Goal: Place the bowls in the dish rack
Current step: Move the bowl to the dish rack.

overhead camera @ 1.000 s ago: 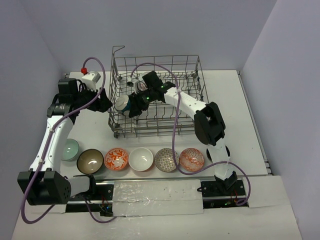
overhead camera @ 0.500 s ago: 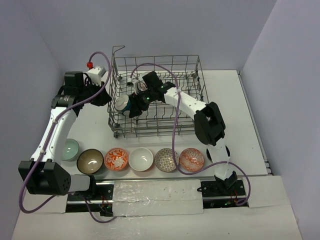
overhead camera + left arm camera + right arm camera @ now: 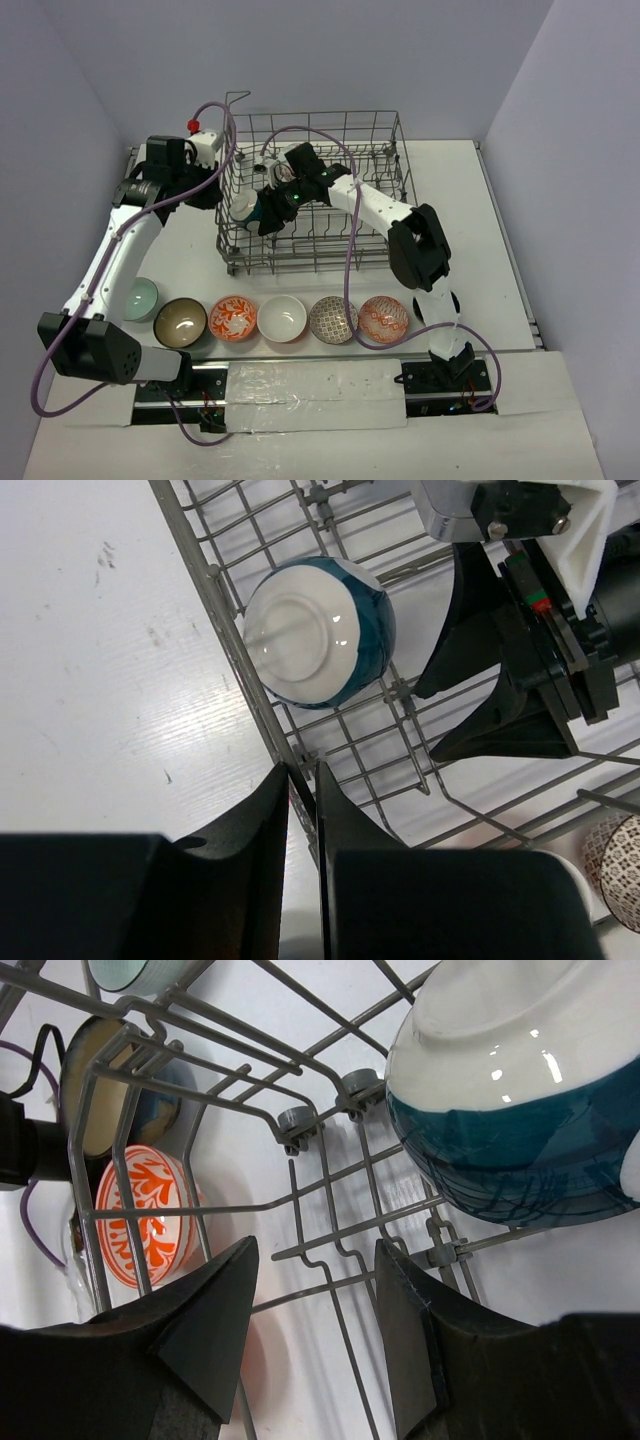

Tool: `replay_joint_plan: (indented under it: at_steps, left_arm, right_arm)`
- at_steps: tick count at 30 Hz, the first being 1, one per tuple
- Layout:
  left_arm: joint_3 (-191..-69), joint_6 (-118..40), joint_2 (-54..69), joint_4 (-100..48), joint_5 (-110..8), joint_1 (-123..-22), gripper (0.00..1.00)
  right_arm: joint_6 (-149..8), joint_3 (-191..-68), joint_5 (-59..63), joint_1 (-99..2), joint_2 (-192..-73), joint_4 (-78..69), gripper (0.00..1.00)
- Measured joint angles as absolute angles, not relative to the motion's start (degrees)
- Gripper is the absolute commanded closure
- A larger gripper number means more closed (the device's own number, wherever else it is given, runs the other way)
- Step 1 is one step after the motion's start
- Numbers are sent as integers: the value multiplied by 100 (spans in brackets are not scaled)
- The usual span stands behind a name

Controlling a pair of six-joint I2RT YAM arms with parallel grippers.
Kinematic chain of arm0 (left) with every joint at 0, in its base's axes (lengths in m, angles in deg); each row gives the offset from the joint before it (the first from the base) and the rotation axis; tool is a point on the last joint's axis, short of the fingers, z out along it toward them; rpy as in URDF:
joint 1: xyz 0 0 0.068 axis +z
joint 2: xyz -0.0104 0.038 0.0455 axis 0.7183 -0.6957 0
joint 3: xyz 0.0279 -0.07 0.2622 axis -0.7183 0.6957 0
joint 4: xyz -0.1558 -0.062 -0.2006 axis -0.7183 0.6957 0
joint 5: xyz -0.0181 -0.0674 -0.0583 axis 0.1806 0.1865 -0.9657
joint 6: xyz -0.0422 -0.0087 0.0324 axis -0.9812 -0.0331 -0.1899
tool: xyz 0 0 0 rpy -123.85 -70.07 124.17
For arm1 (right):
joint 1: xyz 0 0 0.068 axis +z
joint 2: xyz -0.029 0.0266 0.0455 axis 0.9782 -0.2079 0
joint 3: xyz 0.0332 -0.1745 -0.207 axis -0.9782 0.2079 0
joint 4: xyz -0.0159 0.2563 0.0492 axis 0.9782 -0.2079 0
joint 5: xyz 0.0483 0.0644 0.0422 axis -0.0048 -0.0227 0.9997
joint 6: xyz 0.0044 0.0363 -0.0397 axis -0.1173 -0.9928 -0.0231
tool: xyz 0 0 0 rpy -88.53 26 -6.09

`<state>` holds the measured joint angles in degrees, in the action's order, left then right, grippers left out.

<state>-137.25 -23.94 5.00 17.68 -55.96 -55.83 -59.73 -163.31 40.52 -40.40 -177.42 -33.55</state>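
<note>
The grey wire dish rack (image 3: 310,116) stands at the back of the table. A teal bowl with a white underside (image 3: 245,208) lies upside down inside its left end (image 3: 318,632) (image 3: 510,1130). My left gripper (image 3: 214,190) (image 3: 302,776) is shut on the rack's left rim wire (image 3: 228,645). Inside the rack my right gripper (image 3: 264,214) (image 3: 315,1260) is open just beside the teal bowl, with only rack wires between its fingers. Several bowls sit in a row near the front: pale green (image 3: 141,298), brown (image 3: 181,321), orange-patterned (image 3: 233,318), white (image 3: 282,318), grey-patterned (image 3: 332,318), red-patterned (image 3: 384,318).
The right arm reaches over the rack's front wall, with a purple cable (image 3: 350,260) looping beside it. Grey walls close in the table on the left, back and right. A patterned bowl (image 3: 620,865) shows at the corner of the left wrist view.
My left arm has swung right to the rack's left side and its gripper has closed on the rim wire. The right arm and the teal bowl have stayed put.
</note>
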Motion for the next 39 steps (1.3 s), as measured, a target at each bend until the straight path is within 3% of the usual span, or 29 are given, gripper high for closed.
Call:
replay_joint_plan:
  at_steps: [23, 28, 35, 39]
  left_arm:
    - [-13863, -2329, 400, 1842, -4809, -5952, 100]
    - [-13814, -2326, 435, 1794, -4807, -5954, 100]
    - [-13736, -2318, 489, 1711, -4805, -5956, 100]
    - [-13672, -2307, 535, 1641, -4803, -5956, 100]
  right_arm:
    - [-5883, -16386, 4124, -3625, -17781, -3564, 40]
    - [-5920, -16523, 4017, -3533, -17873, -3551, 51]
    - [-6043, -16729, 3783, -3528, -18031, -3521, 80]
    - [-6080, -16906, 3713, -3528, -18201, -3521, 86]
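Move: The blue-and-white bowl, already standing in the rack, lies about 6 cm ahead and 5 cm left of the open right hand, a little lower. The rack's near left corner is roughly 10 cm back and 8 cm left of that hand; the orange-patterned bowl on the table is some 21 cm back and 8 cm left. From the left hand the blue-and-white bowl is about 8 cm right, 3 cm ahead and 10 cm lower. Back and to the left, the right hand draws off over the wires on the near side of the blue-and-white bowl, about 3.5 cm back, then turns forward again by some 2 cm while still edging left and sinking slightly, its fingers closing nearly shut on nothing. The left hand stays put, keeping its pinch on the rack's left rim. ##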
